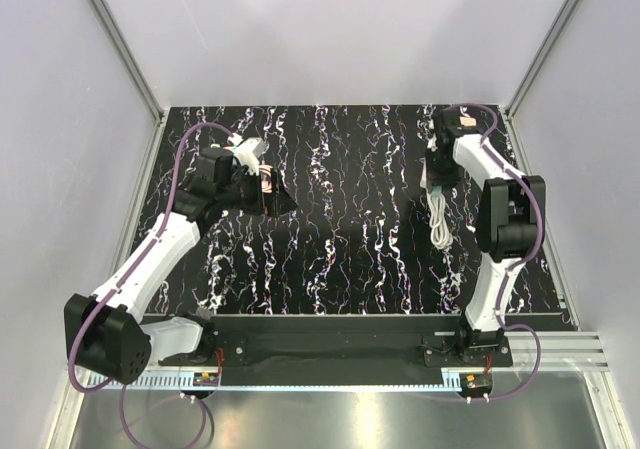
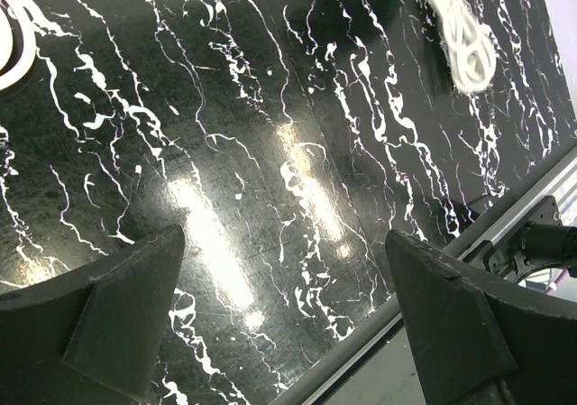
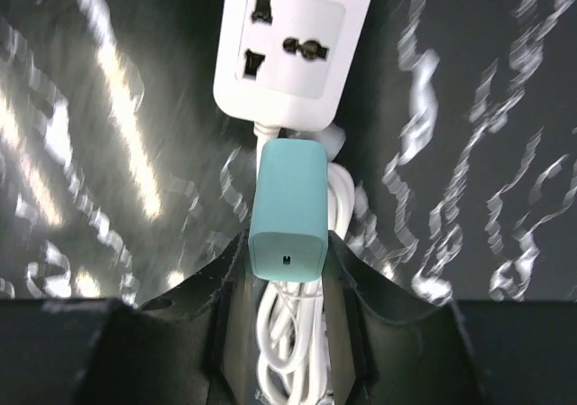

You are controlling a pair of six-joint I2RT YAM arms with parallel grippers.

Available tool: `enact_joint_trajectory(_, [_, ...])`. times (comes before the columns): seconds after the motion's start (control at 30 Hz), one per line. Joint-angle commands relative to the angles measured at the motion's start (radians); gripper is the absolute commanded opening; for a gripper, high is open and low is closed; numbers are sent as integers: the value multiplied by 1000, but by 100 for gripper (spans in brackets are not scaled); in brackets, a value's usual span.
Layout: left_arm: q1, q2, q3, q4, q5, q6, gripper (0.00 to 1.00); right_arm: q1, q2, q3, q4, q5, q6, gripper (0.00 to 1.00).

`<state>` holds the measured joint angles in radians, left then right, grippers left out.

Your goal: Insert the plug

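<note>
My right gripper (image 3: 287,243) is shut on the plug (image 3: 288,207), a small blocky piece that looks teal in the right wrist view and from above (image 1: 465,123). Its far end points at the white power strip (image 3: 290,44) and stops just short of the strip's near end. The end socket faces up and has nothing in it. The plug's prongs are hidden. A coiled white cable (image 3: 297,351) lies under the plug. My left gripper (image 2: 284,236) is open over bare black marbled table, left of the middle (image 1: 262,184).
The coiled white cable (image 1: 440,219) lies along the table on the right, also seen in the left wrist view (image 2: 460,35). Grey walls enclose the table on the left, back and right. A metal rail (image 1: 330,354) with the arm bases runs along the near edge.
</note>
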<state>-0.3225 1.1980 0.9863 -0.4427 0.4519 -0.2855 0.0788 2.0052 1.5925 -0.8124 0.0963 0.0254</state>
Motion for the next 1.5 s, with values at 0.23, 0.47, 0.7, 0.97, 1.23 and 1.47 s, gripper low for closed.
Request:
enact_joint_trajectory(0.23, [2, -48, -11, 62, 34, -7, 99, 62, -232, -266, -109, -30, 102, 0])
enact_joint_trajectory(0.47, [3, -58, -15, 61, 2, 3, 99, 62, -224, -11, -198, -159, 36, 0])
enact_joint_trajectory(0.7, [3, -55, -14, 59, -4, 6, 99, 62, -73, 151, -289, -187, -107, 0])
enact_joint_trajectory(0.97, [3, -51, -15, 59, 22, 0, 99, 61, 65, 380, -381, -199, -237, 0])
enact_joint_trajectory(1.23, [3, -63, -15, 59, 25, -1, 99, 53, 181, 509, -464, -236, -245, 0])
enact_joint_trajectory(1.47, [2, -60, -15, 62, 44, -7, 99, 53, 225, 520, -476, -199, -245, 0])
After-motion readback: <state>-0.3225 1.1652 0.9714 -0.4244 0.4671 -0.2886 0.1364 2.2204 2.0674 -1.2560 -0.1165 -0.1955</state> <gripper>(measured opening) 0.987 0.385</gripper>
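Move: The right hand holds the plug just behind the power strip, whose middle lies about 6 cm ahead, 2 cm left and 4 cm lower. The coiled cable lies some 9 cm straight behind this hand, the wooden block about 17 cm ahead and 8 cm right, both around 5 cm lower. From the idle left hand the strip is roughly 12 cm ahead, 42 cm right and 17 cm below. Keeping the plug, the right hand goes back 8 cm, rises 7, returns forward-left over the strip, sinking. ##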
